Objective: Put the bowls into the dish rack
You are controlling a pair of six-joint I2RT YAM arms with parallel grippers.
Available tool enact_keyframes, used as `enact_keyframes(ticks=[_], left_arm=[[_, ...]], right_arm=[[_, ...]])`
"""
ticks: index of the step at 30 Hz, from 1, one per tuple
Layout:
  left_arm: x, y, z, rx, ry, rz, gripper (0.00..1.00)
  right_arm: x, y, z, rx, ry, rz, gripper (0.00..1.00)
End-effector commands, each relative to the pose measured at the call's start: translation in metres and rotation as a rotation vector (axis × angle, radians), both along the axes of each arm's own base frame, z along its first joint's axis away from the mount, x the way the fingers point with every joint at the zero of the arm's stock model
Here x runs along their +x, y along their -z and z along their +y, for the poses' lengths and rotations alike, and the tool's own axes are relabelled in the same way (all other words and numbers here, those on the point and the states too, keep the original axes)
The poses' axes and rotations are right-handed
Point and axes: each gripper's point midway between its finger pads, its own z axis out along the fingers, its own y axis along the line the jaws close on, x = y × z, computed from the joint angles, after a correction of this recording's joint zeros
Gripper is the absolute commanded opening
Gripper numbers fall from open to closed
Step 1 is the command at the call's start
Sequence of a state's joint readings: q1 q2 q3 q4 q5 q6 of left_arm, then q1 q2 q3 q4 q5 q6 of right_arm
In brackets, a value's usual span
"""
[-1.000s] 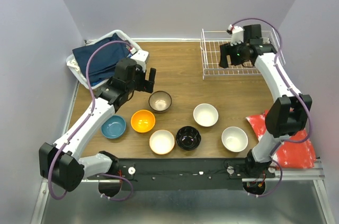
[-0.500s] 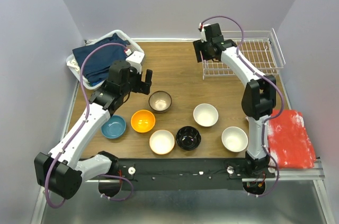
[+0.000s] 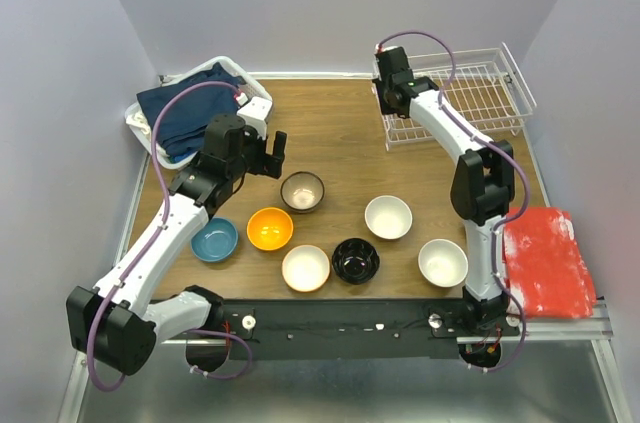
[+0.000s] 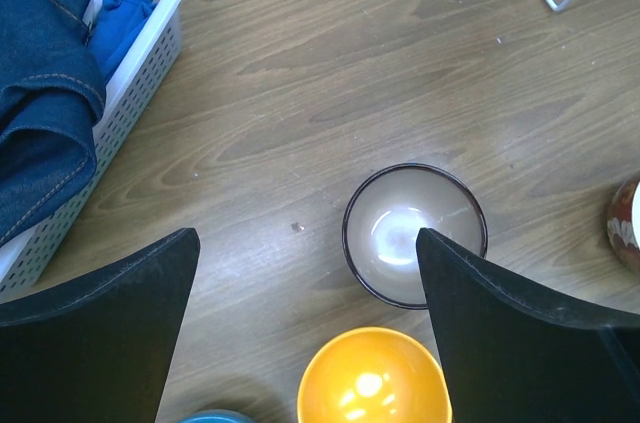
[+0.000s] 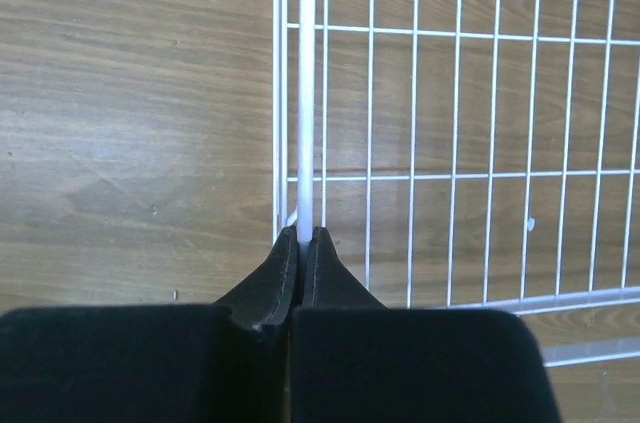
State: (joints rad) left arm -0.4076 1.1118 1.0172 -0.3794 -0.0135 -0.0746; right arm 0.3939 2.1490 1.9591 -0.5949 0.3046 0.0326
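Note:
The white wire dish rack [image 3: 460, 93] stands at the back right with no bowl in it. My right gripper [image 3: 386, 93] is shut on the rack's left rim wire; the right wrist view shows the fingertips [image 5: 302, 235] pinching that wire of the rack [image 5: 450, 143]. Several bowls sit on the table: brown [image 3: 302, 191], orange [image 3: 269, 228], blue [image 3: 214, 239], cream [image 3: 305, 267], black [image 3: 355, 260], and two white [image 3: 388, 216] [image 3: 442, 262]. My left gripper [image 3: 272, 155] is open and empty, above and behind the brown bowl [image 4: 414, 233], with the orange bowl [image 4: 372, 378] below.
A white plastic basket [image 3: 150, 138] with dark blue cloth stands at the back left, and shows in the left wrist view [image 4: 130, 73]. A red cloth [image 3: 545, 263] lies at the table's right front edge. Purple walls close in on three sides.
My right gripper moved from over the rack's middle to its left rim and shut on the wire; the rack has turned slightly. My left gripper shifted a little toward the brown bowl.

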Motion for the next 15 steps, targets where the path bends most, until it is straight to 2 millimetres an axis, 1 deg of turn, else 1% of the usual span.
enact_keyframes(ticks=[1,2,4,5,7,8,9,11,13,15], left_arm=[[-0.003,0.011,-0.001,0.004,0.019,0.012,0.99],[-0.004,0.012,0.0,0.003,0.019,0.012,0.99],[-0.006,0.015,0.001,0.003,0.018,0.017,0.99],[-0.007,0.014,0.001,0.002,0.018,0.013,0.99],[-0.009,0.015,0.002,0.006,0.02,0.013,0.99],[-0.01,0.015,0.002,0.009,0.022,0.01,0.99],[-0.01,0.014,0.003,0.01,0.024,0.006,0.99],[-0.008,0.012,0.009,0.031,-0.001,-0.009,0.99],[-0.009,0.011,0.011,0.04,-0.003,-0.018,0.99],[-0.01,0.01,0.012,0.049,-0.002,-0.026,0.99]], right_arm=[[-0.01,-0.011,0.049,0.034,-0.097,-0.027,0.01],[-0.015,-0.014,0.061,0.038,-0.114,-0.033,0.01],[-0.019,-0.017,0.071,0.051,-0.1,-0.039,0.01],[-0.022,-0.021,0.079,0.063,-0.099,-0.047,0.01],[-0.028,-0.021,0.085,0.088,-0.061,-0.042,0.01],[-0.035,-0.021,0.093,0.094,-0.061,-0.039,0.01],[-0.04,-0.021,0.093,0.095,-0.045,-0.029,0.01],[-0.048,-0.02,0.098,0.154,0.014,-0.008,0.01],[-0.055,-0.019,0.104,0.228,0.065,0.028,0.01],[-0.061,-0.019,0.115,0.274,0.063,0.052,0.01]])
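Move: The right fingers are already shut on the top rail at the dish rack's left end; the rack's middle lies some 18 cm to their right, about level fore and aft and about 5 cm lower. The open table it is headed for has the grey bowl about 21 cm back and 19 cm left of this hand, and the upper white bowl about 26 cm back and 3 cm right. From the left hand, the rack's middle is roughly 16 cm ahead and 41 cm right. Keeping its pinch on the left end's rail, the right hand drags the dish rack to the left by about 10 cm, drawing it back some 5 cm more and more as it goes, at an even height; the wrist rolls only slightly, its left side rising. The open left hand sinks a couple of centimetres beside the grey bowl, then starts to come up. ##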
